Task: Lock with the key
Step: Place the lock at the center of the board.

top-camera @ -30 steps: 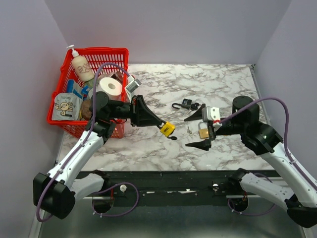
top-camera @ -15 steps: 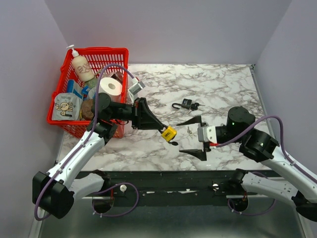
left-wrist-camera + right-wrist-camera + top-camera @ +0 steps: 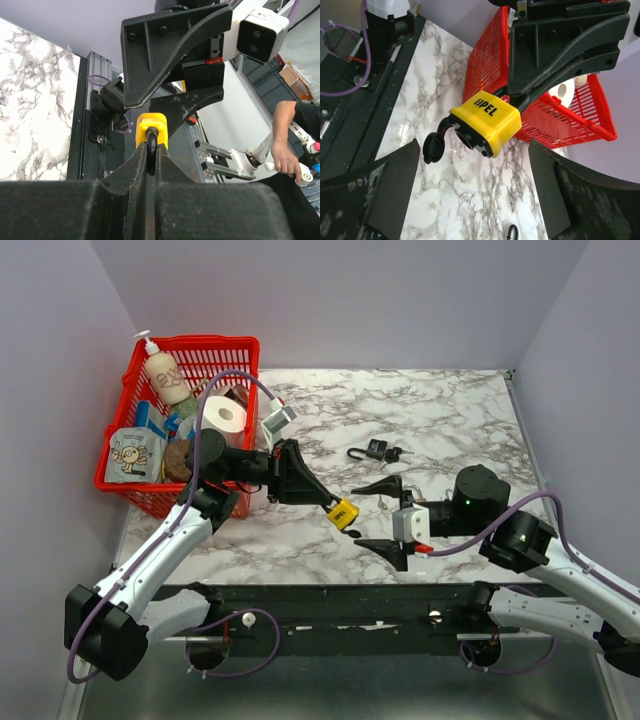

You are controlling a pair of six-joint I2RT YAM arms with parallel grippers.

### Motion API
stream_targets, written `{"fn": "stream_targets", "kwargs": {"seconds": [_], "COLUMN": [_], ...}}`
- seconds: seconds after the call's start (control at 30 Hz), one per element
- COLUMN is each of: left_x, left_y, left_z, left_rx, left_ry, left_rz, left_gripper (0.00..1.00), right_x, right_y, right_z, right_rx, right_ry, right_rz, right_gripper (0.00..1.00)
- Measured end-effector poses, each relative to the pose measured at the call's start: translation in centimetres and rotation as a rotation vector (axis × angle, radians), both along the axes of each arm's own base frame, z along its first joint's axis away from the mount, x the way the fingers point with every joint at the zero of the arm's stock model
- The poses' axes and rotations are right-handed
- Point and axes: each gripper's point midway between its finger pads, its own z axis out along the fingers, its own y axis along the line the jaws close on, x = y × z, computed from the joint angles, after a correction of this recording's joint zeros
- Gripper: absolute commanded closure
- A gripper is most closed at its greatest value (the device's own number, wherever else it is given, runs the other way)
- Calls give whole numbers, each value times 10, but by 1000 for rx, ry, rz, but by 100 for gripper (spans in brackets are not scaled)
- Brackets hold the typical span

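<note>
My left gripper (image 3: 330,502) is shut on the black shackle of a yellow padlock (image 3: 342,513) and holds it above the marble table. In the left wrist view the shackle (image 3: 151,147) is pinched between the fingers, with the yellow body (image 3: 152,125) beyond them. The right wrist view shows the padlock (image 3: 487,120) facing me, its keyhole uncovered and its black dust cap (image 3: 434,148) hanging open. My right gripper (image 3: 384,519) stands open just right of the padlock, one finger on each side, holding nothing. I can pick out small keys on the marble.
A red basket (image 3: 130,480) full of household items stands at the table's back left, behind the left arm. A small black padlock (image 3: 375,450) with small keys attached lies on the marble behind the grippers. The black frame rail (image 3: 330,595) runs along the near edge.
My right gripper has swung left and toward the near edge, closing in on the yellow padlock, and now covers the brass padlock that lay there. The left gripper has barely shifted.
</note>
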Motion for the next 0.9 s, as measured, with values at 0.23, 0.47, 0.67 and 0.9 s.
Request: {"fn": "stream_targets", "kwargs": {"seconds": [0.23, 0.47, 0.67, 0.9], "left_x": [-5, -8, -10, -19], "left_y": [-3, -4, -7, -13], "left_z": [-1, -1, -3, -14], "left_rx": [2, 2, 6, 35], "left_ry": [3, 3, 6, 15], "left_rz": [-22, -32, -46, -82], "left_gripper": [100, 100, 100, 100], "right_x": [2, 1, -2, -8], "right_y": [0, -1, 0, -1], "right_z": [5, 8, 8, -2], "right_rx": [20, 28, 27, -7], "right_ry": [-32, -54, -59, -30], "right_rz": [-10, -5, 11, 39], "right_gripper": [11, 21, 25, 28]}}
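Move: Just off the right hand's open fingertips, about 5 cm to its left and roughly level with it, is the yellow lock. The left hand already holds the lock by its shackle, the body about 2 cm back and 3 cm right of that hand. From the right hand, the black padlock lies on the table about 19 cm ahead, 6 cm right and 20 cm below; the gold padlock is some 5 cm ahead, 17 cm right and 20 cm below. Easing the held yellow lock towards the right gripper's gap, the left hand shifts about 2 cm back, a little right and, late on, down, keeping its grip on the shackle. The right hand lifts about 1 cm, then sinks again and drifts slightly back, its fingers narrowing by about a fifth around the approaching lock without gripping it. ##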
